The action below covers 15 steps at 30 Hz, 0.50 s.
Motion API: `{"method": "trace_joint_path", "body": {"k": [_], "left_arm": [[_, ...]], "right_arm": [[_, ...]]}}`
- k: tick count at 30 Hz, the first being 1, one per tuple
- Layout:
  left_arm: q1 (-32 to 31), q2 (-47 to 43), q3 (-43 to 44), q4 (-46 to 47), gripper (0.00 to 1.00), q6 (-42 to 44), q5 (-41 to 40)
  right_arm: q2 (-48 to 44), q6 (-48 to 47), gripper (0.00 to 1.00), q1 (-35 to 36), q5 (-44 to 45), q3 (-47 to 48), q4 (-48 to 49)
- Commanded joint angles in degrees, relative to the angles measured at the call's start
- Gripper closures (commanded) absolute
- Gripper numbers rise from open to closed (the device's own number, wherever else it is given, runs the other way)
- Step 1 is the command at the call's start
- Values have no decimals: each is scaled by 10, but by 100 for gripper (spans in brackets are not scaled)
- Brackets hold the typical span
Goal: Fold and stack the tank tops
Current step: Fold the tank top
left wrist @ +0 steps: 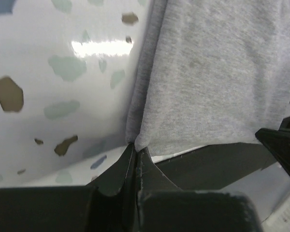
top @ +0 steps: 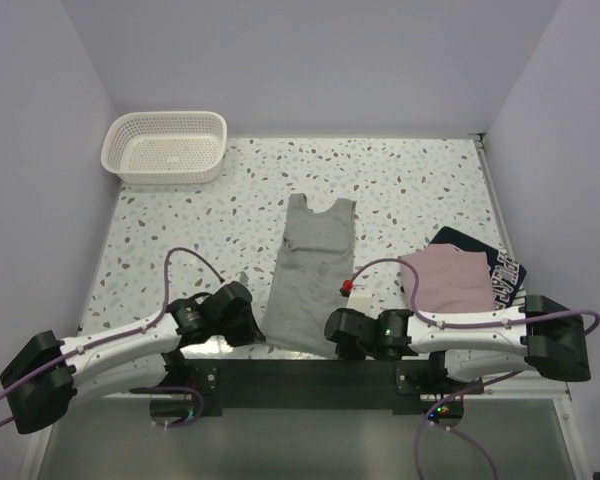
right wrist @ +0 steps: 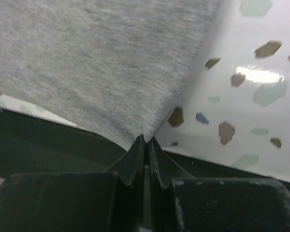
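Observation:
A grey tank top lies flat and lengthwise in the middle of the table, straps at the far end. My left gripper pinches its near left hem corner; in the left wrist view that gripper is shut on the grey cloth. My right gripper holds the near right hem corner, and the right wrist view shows it shut on the grey fabric. At the right, a folded pink tank top rests on a navy lettered tank top.
A white lattice basket stands at the far left corner. A small red-and-white part of my right arm shows beside the grey top's right edge. The table's black front edge runs just under both grippers. Purple walls enclose the speckled table.

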Motion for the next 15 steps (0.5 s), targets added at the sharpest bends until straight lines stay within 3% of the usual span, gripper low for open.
{"method": "trace_joint_path", "body": {"k": [1,7,12,15], "left_arm": [[-54,-61,16,-103,100,-16,-40],[-87,-109,96,-181,100,-33,-81],[-87,-70,190,-170,100,-9,-139],[-79,-36,234,-146,100,19,-171]], "right_arm": [[-22,38,100,54,57,35,-84],[-57,53,99,83,114,99,-184],[-68,53,96,77,177,161,-247],[-70,20,97,37,186,183,-253]]}}
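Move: My left hand holds the left hem corner of the grey tank top; its neck end lies about 28 cm ahead, 13 cm to the right and 2 cm lower. From my right hand, on the right corner, that neck end is some 31 cm ahead and 5 cm left. The pink tank top lies about 15 cm ahead and 24 cm right of my right hand, the navy tank top under it roughly 19 cm ahead and 33 cm right. Both my hands keep their pinch on the hem corners and draw back together about 3 cm, pulling the grey tank top along the table, then swing up some 9-10 cm while easing forward by about as much as they drew back. My fingertips tilt about 10 degrees outward, away from me, as they rise. ##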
